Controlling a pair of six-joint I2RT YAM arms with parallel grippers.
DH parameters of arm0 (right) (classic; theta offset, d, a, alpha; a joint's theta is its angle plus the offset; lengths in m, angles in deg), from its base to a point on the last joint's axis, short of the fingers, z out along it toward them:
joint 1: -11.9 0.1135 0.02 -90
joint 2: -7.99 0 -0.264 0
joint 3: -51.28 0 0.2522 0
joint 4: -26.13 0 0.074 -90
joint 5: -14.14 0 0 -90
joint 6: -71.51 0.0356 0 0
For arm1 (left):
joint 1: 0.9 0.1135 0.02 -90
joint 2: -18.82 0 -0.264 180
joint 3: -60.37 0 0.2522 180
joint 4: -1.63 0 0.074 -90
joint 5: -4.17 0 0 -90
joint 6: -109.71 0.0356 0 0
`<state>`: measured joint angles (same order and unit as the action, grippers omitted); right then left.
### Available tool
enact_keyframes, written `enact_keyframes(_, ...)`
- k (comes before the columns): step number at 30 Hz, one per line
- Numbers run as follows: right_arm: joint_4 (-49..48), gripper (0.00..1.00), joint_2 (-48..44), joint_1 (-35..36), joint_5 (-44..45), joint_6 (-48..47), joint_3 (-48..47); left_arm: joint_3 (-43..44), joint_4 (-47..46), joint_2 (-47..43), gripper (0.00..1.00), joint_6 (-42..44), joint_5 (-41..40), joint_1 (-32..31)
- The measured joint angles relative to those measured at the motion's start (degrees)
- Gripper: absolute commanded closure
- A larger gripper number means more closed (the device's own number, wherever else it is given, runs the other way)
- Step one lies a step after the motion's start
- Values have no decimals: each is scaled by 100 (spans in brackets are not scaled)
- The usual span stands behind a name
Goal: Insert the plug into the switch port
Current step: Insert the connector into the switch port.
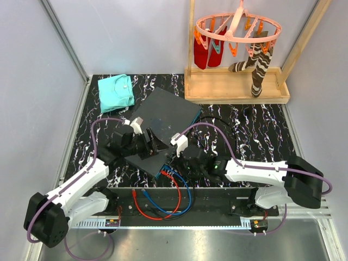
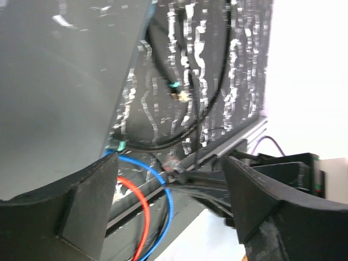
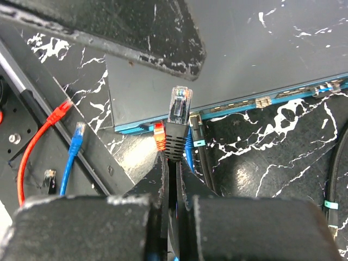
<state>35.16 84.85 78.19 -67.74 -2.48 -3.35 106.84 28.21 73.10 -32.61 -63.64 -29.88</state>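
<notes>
The switch (image 1: 163, 117) lies flat and dark grey mid-table, its teal-blue socket edge (image 3: 244, 104) facing the arms. My right gripper (image 3: 175, 163) is shut on the plug (image 3: 178, 122), a clear-tipped connector with a black ribbed boot. Its tip points at the teal edge and stands just short of it. A red plug (image 3: 159, 136) and a blue one (image 3: 188, 145) sit in ports on either side of it. My left gripper (image 2: 168, 201) hangs open over the switch's middle, toward its socket edge, with nothing between its fingers.
Red and blue cables (image 1: 163, 201) loop over the near rail, their free ends (image 3: 70, 122) lying to the left. A black cable (image 2: 179, 92) runs right of the switch. A folded teal cloth (image 1: 116, 91) lies back left. A wooden rack (image 1: 236, 87) with hung socks stands back right.
</notes>
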Motion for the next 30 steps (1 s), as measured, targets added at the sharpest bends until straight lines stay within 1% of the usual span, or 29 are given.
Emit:
enact_keyframes(3,-96,100,-15,0,94,85,42,-22,-240,66,29,-127,61,-79)
enact_keyframes(4,-122,100,-24,0,136,103,55,-28,-306,103,36,-166,85,-96)
enact_keyframes(5,-149,100,-33,0,157,120,63,-37,-367,146,39,-195,116,-116)
enact_keyframes(13,-273,100,-57,0,197,192,63,-50,-566,354,60,-321,199,-219)
enact_keyframes(14,-295,100,-57,0,197,197,63,-50,-601,367,66,-323,205,-229)
enact_keyframes(16,-323,100,-57,0,197,208,63,-50,-645,382,72,-334,214,-249)
enact_keyframes(17,-328,100,-57,0,199,212,63,-50,-658,391,78,-330,214,-258)
enact_keyframes(20,-358,100,-57,0,234,234,63,-50,-654,420,90,-315,205,-258)
enact_keyframes(21,-361,100,-57,0,236,243,63,-50,-667,426,100,-326,205,-258)
enact_keyframes(25,-361,100,-57,0,236,271,63,-50,-706,433,100,-332,210,-260)
enact_keyframes(27,-358,97,-57,0,236,297,63,-50,-704,433,100,-328,208,-260)
enact_keyframes(28,-356,95,-57,0,238,317,63,-50,-702,428,100,-328,205,-262)
enact_keyframes(29,-348,86,-61,0,238,332,63,-50,-693,420,100,-328,197,-264)
enact_keyframes(30,-317,81,-70,0,240,354,57,-50,-682,404,100,-328,184,-271)
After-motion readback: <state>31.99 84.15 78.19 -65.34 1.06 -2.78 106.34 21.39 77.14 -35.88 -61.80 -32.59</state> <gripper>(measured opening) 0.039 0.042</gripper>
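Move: About 3 cm to the left hand's right, 1 cm back and 1 cm lower, the clear head of the black plug stands out of the right fingers. From the right hand, the switch port row lies about 8 cm below and 2 cm to its left. The plugged-in blue connector is 2 cm back and 2 cm left of that hand, the red one 4 cm back and 3 cm left, both also some 8 cm below. Easing about 2 cm to the right, the left hand brings its wide-open fingers to the black plug, then holds its place while they shut fully and pinch the plug's clear head. The right hand keeps its grip on the plug's boot end, lifting it about 1 cm and slightly forward to meet them. ##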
